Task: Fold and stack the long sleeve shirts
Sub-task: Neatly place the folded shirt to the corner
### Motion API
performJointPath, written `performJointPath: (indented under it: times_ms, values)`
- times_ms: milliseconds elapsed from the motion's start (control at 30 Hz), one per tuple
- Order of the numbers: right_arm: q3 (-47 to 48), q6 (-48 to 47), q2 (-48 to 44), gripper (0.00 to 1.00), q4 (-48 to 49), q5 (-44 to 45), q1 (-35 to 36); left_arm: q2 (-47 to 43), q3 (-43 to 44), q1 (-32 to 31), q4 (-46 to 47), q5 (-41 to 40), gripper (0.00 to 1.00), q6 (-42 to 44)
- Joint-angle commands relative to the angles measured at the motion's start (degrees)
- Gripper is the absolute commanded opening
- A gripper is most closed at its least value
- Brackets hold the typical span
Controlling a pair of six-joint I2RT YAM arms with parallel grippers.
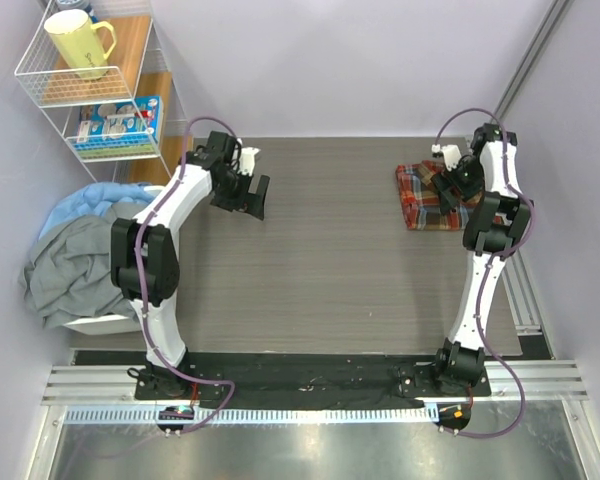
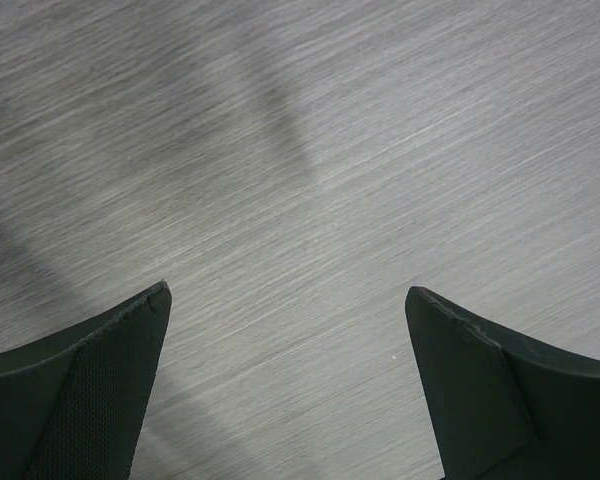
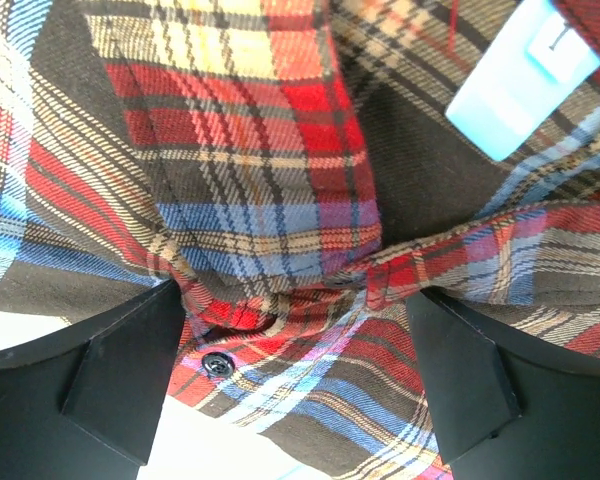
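A folded plaid long sleeve shirt (image 1: 420, 197) in red, brown, yellow and blue lies at the back right of the table. My right gripper (image 1: 450, 183) hovers right over it, pointing down. In the right wrist view the shirt (image 3: 260, 150) fills the frame, with a dark button (image 3: 217, 364) and a pale label (image 3: 520, 80). The right gripper (image 3: 295, 295) is open, its jaws wide apart with a fabric fold between them, not pinched. My left gripper (image 1: 248, 195) is open and empty above bare table at the back left; the left wrist view (image 2: 288, 300) shows only wood grain.
A white bin (image 1: 100, 322) heaped with grey and blue clothes (image 1: 75, 255) stands off the table's left edge. A wire shelf (image 1: 40, 90) with a yellow mug (image 1: 78, 42) and a box (image 1: 120, 122) is at the back left. The dark wood table (image 1: 320, 270) spans the middle.
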Motion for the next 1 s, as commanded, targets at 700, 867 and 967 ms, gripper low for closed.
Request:
performJointPath:
  times_ms: [700, 867, 967]
  values:
    - [-56.98, 37.14, -37.89, 1.0, 33.12, 6.37, 2.87, -7.82, 1.63, 1.54, 0.48, 5.84, 1.0, -0.93]
    - [-60.16, 39.43, -35.69, 1.0, 40.15, 10.41, 4.28, -9.31, 2.77, 1.62, -0.92, 4.62, 1.0, -0.84]
    - [-60.34, 41.71, -32.89, 1.0, 44.37, 11.56, 4.46, -10.11, 2.78, 1.89, -1.62, 4.0, 1.0, -0.4]
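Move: The folded shirt lies under the right hand's open fingertips, its middle about level with the hand, some 3 cm to the left and 1 cm lower; its near edge is about 10 cm back and 3 cm left. The table's far right corner is roughly 18 cm ahead and 4 cm to the right. From the left hand, the shirt is some 63 cm to the right, about level with it and roughly 10 cm lower. Lift the right gripper's open fingertips off the folded shirt, arc about 9 cm up and 10 cm back over the cloth, drifting left, while turning the wrist some 35 degrees clockwise. Lower it with fingers wide, to table level just behind the shirt's near edge. Meanwhile raise the empty, open left gripper. ##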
